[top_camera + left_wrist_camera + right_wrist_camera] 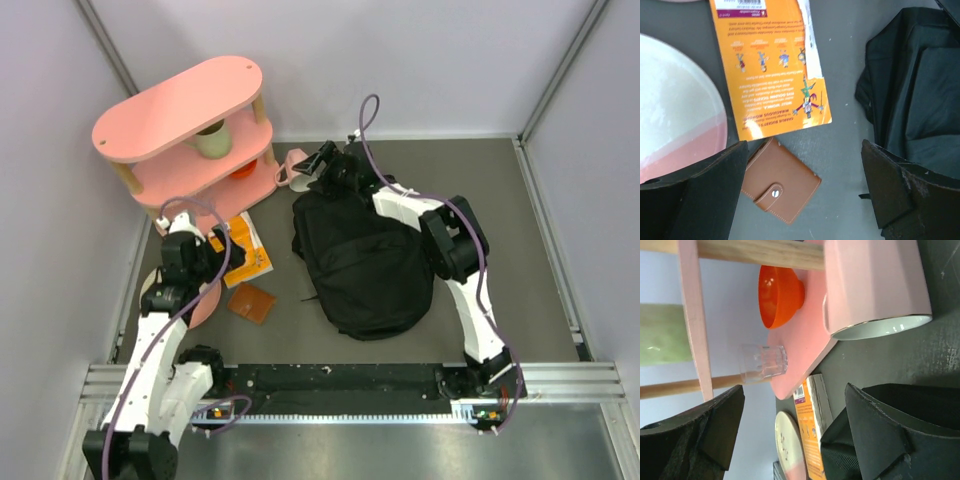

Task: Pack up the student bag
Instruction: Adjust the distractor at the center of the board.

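The student bag (365, 265), a big floppy black backpack, lies in the middle of the grey table; its fabric fills the right of the left wrist view (920, 85) and shows low in the right wrist view (837, 452). My left gripper (220, 262) hovers open over a brown wallet (780, 187) and the lower edge of an orange book (775, 65), holding nothing (802, 162). My right gripper (318, 165) stands open at the bag's far end, beside a pink mug (875, 285), with nothing between its fingers (795, 390).
A pink three-tier shelf (185, 125) stands at the back left with an orange bowl (780, 295), a clear glass (764, 362) and a green cup (212, 140). A pink and white plate (675, 110) lies left of the book. Walls close in the sides.
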Robot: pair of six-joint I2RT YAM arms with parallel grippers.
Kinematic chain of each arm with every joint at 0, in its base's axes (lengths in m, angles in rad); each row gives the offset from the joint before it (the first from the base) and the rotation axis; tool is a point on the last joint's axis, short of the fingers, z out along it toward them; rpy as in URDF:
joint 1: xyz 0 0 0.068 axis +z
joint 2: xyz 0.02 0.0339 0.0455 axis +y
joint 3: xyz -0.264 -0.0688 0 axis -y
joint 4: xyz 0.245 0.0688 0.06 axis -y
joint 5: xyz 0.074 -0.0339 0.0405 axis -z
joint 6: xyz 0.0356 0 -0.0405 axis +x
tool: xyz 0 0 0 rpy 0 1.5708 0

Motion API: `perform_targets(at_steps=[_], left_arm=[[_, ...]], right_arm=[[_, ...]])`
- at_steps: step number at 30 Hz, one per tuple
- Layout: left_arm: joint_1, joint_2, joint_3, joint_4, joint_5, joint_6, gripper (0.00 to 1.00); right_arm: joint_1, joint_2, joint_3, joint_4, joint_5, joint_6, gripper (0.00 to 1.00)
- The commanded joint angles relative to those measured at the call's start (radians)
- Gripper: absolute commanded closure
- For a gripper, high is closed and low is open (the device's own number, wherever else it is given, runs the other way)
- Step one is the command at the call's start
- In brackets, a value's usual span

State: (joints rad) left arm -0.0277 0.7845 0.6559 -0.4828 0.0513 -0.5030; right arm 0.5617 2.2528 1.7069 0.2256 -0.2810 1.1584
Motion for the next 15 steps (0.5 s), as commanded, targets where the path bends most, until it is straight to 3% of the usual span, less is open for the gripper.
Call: perform_targets(at_steps=[1,6,15], left_arm=[[-0.001,-0.135,-0.071,-0.042,-0.042,-0.037,0.02],[-0.001,-0.215,-0.079,-0.063,-0.08,-0.054,0.02],[-0.001,-0.104,-0.027,-0.06,-0.088,-0.026,0.02]], right_arm=[[-0.006,0.077,0.026,0.083,0.02,0.13,0.2],[-0.013,0.117,0.076,0.033,0.086,0.115,0.2],[-0.026,0.284,0.288,0.017,0.121,0.161,0.21]])
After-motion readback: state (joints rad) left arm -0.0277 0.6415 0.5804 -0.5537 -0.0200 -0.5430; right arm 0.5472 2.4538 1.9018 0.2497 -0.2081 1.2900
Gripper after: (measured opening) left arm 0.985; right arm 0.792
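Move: The pink mug lies on its side on the table, open end roughly towards the robot, about 7 cm ahead of the right hand, 3 cm to its left and 8 cm lower. The shelf's right end is some 9 cm to the left of the mug and 2 cm nearer, with the orange bowl about 13 cm left of the mug, level with it. The black bag's middle is roughly 14 cm back and 14 cm right of the right hand. From the left hand the mug is about 26 cm ahead and 15 cm right. The toppled pink mug is what the right hand closes in on: it first sinks about 3.5 cm, then reaches forward some 5 cm towards the mug, turning slightly clockwise and keeping its fingers open. The lower finger comes close to the mug's open end, but contact can't be told. The left hand draws back about 2.5 cm, away from the mug, still open. ##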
